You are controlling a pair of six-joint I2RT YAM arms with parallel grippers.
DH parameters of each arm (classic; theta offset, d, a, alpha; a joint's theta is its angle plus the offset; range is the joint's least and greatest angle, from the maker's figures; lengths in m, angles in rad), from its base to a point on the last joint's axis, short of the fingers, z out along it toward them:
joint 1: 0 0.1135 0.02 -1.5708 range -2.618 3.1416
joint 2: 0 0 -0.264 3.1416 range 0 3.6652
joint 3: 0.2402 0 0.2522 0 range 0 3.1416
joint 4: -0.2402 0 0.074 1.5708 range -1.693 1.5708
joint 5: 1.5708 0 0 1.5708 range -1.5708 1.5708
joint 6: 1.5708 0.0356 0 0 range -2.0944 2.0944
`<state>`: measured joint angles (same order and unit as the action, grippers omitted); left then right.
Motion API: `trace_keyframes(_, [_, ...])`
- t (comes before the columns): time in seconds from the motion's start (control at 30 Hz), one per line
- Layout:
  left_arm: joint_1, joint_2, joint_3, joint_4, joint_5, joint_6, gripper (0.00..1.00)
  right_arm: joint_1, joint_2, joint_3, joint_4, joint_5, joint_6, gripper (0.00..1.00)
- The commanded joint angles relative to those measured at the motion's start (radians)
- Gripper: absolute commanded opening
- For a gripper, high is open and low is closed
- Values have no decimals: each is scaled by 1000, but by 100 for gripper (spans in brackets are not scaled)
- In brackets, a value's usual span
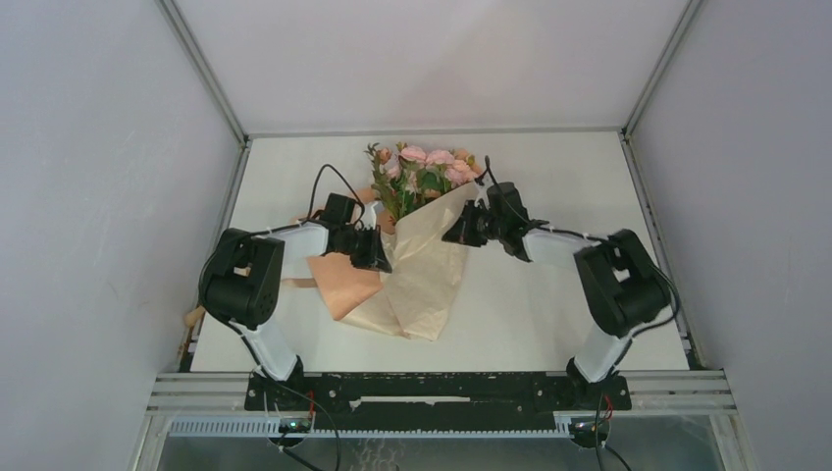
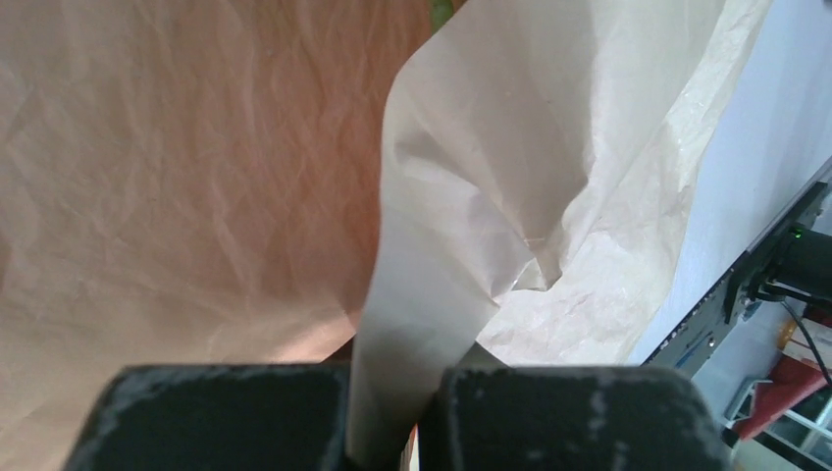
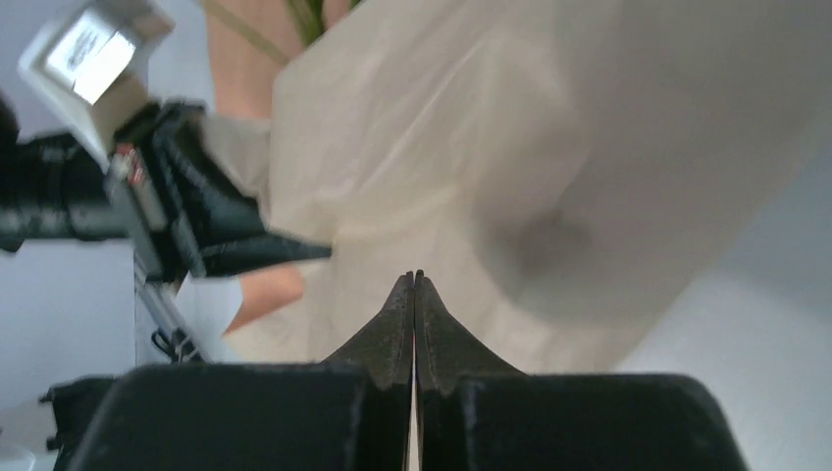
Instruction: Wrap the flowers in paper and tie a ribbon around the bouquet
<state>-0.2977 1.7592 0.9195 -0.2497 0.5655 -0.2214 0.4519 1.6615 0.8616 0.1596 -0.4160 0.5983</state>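
The flowers (image 1: pixel 422 167), pink blooms with green leaves, lie at the back middle of the table, their stems under the paper (image 1: pixel 422 280). The paper is folded over them into a rough cone, with a peach flap (image 1: pixel 343 285) spread to the left. My left gripper (image 1: pixel 378 250) is shut on a raised fold of the paper (image 2: pixel 461 196), which runs down between its fingers (image 2: pixel 392 432). My right gripper (image 1: pixel 454 234) hovers at the cone's upper right edge. Its tips (image 3: pixel 414 280) are pressed together above the paper (image 3: pixel 442 147) with nothing seen between them. A narrow tan strip (image 1: pixel 297 284), seemingly the ribbon, pokes out under the left forearm.
Grey enclosure walls stand close on the left, right and back of the white table (image 1: pixel 549 314). A tan object (image 1: pixel 189 326) hangs at the table's left edge. The left arm's black gripper body (image 3: pixel 196 206) shows close by in the right wrist view.
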Motion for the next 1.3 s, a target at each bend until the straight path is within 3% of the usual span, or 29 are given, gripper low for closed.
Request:
trace_keyframes(0.0, [32, 22, -28, 24, 58, -28, 0, -84, 170, 150, 47, -34, -6, 0])
trace_keyframes(0.17, [53, 54, -36, 35, 81, -44, 0, -180, 309, 318, -29, 7, -6, 0])
trace_keyframes(0.43, [53, 34, -47, 55, 65, -53, 0, -236, 305, 487, -216, 125, -108, 0])
trace_keyframes(0.6, [54, 16, -51, 73, 52, -64, 0, -63, 144, 356, -252, 162, -178, 0])
trace_keyframes(0.73, [53, 7, -57, 74, 40, -61, 0, 139, 53, 209, -172, 80, -89, 0])
trace_keyframes(0.9, [53, 4, -60, 74, 31, -60, 0, 296, 96, 141, -97, 49, 11, 0])
trace_keyframes(1.03, [53, -5, -59, 76, 23, -61, 3, 351, 183, 129, -50, 29, 57, 0])
trace_keyframes(1.13, [55, -27, -39, 40, 13, -40, 16, 359, 236, 121, -50, 42, 73, 0])
trace_keyframes(1.27, [86, -100, 44, -119, -12, 47, 51, 351, 266, 100, -71, 72, 80, 0])
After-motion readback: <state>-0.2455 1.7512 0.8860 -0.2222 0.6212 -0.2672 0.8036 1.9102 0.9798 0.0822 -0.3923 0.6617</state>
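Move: The right hand, shut and empty, has the cream paper's fold edge about 14 cm to its left, 6 cm back and 7 cm below. The flowers' heads lie some 18 cm ahead of the right hand, 5 cm to its left and 5 cm lower. The left hand already pinches that fold edge right between its fingertips; from this hand, the orange paper flap lies about 9 cm to the left, 3 cm back and 2 cm lower. The right hand's closed fingertips come down onto the cream paper just beside the left fingertips, after a loop: first about 15 cm forward and 8 cm right past the flowers' right side, then sweeping back and left before sinking about 7 cm, turning counter-clockwise on the way back. The left hand holds the fold almost still and at the very end starts to open its fingers. ##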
